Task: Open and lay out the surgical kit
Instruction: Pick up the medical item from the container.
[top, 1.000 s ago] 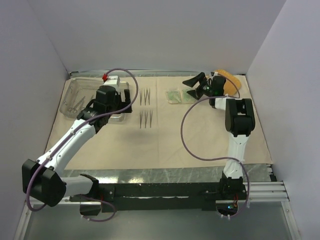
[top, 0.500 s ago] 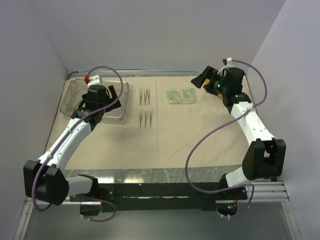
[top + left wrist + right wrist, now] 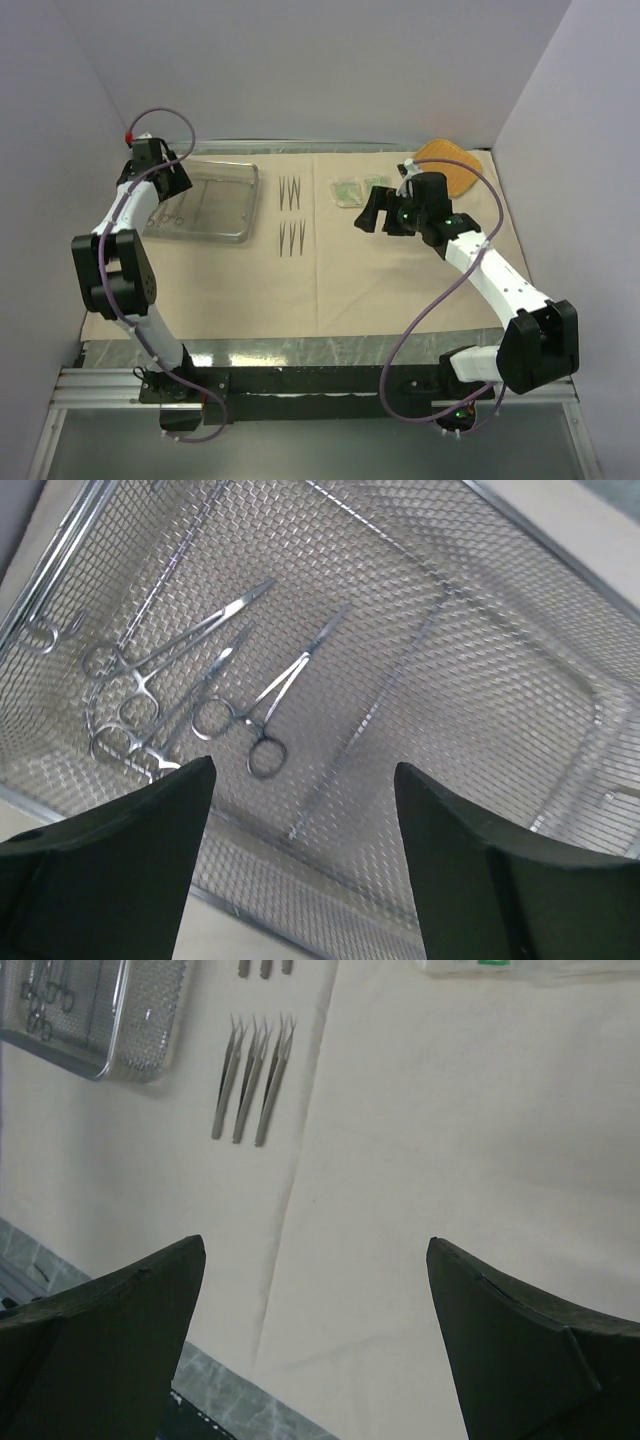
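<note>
The beige wrapping cloth lies spread flat over the table. On its back left stands the steel wire-mesh tray with several ring-handled forceps lying inside. My left gripper hovers open over the tray's left end, nothing between its fingers. Two sets of three tweezers lie right of the tray. Two green-white packets sit further right. My right gripper hangs open just in front of the packets, over bare cloth.
An orange woven pad lies at the back right corner of the cloth. Grey walls close in the back and both sides. The cloth's near edge meets a grey marbled strip in front of the arm bases.
My left arm swung to the far left end of the tray, and its jaws narrowed a little. My right arm came away from the back right corner toward the middle, uncovering the orange pad.
</note>
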`<state>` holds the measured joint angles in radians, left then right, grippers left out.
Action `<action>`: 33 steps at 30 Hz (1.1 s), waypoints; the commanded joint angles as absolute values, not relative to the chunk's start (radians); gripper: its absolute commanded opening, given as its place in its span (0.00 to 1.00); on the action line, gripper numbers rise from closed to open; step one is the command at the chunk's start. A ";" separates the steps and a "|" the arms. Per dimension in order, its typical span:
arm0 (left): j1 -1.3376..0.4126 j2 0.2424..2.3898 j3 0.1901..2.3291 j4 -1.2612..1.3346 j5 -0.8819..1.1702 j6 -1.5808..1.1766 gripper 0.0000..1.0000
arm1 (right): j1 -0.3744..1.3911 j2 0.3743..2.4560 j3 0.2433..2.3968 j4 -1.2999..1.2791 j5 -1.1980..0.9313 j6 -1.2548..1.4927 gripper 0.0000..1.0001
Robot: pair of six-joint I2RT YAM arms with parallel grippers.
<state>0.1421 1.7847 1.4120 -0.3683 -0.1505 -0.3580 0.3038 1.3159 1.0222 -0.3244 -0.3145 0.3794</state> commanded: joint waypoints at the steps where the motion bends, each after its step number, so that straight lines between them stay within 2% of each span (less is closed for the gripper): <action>1: 0.156 1.917 1.540 -0.400 -0.052 -0.235 0.74 | 0.296 1.315 1.029 -0.334 -0.270 0.328 1.00; 2: 0.156 1.942 1.561 -0.411 -0.070 -0.218 0.65 | 0.298 1.313 1.022 -0.330 -0.268 0.328 1.00; 4: 0.160 2.011 1.629 -0.452 -0.071 -0.204 0.55 | 0.296 1.324 1.023 -0.330 -0.276 0.334 1.00; 9: 0.161 2.075 1.707 -0.485 -0.097 -0.158 0.42 | 0.296 1.354 1.046 -0.340 -0.278 0.321 1.00; 21: 0.160 2.132 1.678 -0.497 -0.121 -0.126 0.39 | 0.296 1.396 1.060 -0.334 -0.276 0.311 1.00; 28: 0.160 2.206 1.732 -0.535 -0.114 -0.120 0.31 | 0.298 1.410 1.060 -0.330 -0.287 0.314 1.00; 33: 0.160 2.218 1.721 -0.545 -0.123 -0.110 0.29 | 0.298 1.413 1.055 -0.327 -0.284 0.314 1.00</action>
<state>0.1612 2.1914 1.7077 -0.5194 -0.1131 -0.1333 0.3004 1.4033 1.0225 -0.3454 -0.2817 0.3237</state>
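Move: The medical item I want, the right-hand ring-handled clamp in the container, has its middle about 5 cm ahead of my left hand, 2 cm to the left and some 11 cm below. A middle clamp lies roughly 5 cm back and 5 cm left of it, an outer clamp about 2 cm back and 7 cm left of it. From my right hand the wanted clamp is about 18 cm ahead, 59 cm left and 16 cm down. I sink my left hand about 10 cm into the container, easing some 3 cm forward as I go, pausing partway before the last drop. I tip my fingers some 15 degrees further down, turn slightly clockwise and narrow them to under half their gap, astride the clamp's shanks just ahead of its rings. My right hand lowers about 4 cm over bare drape, fingers open. ##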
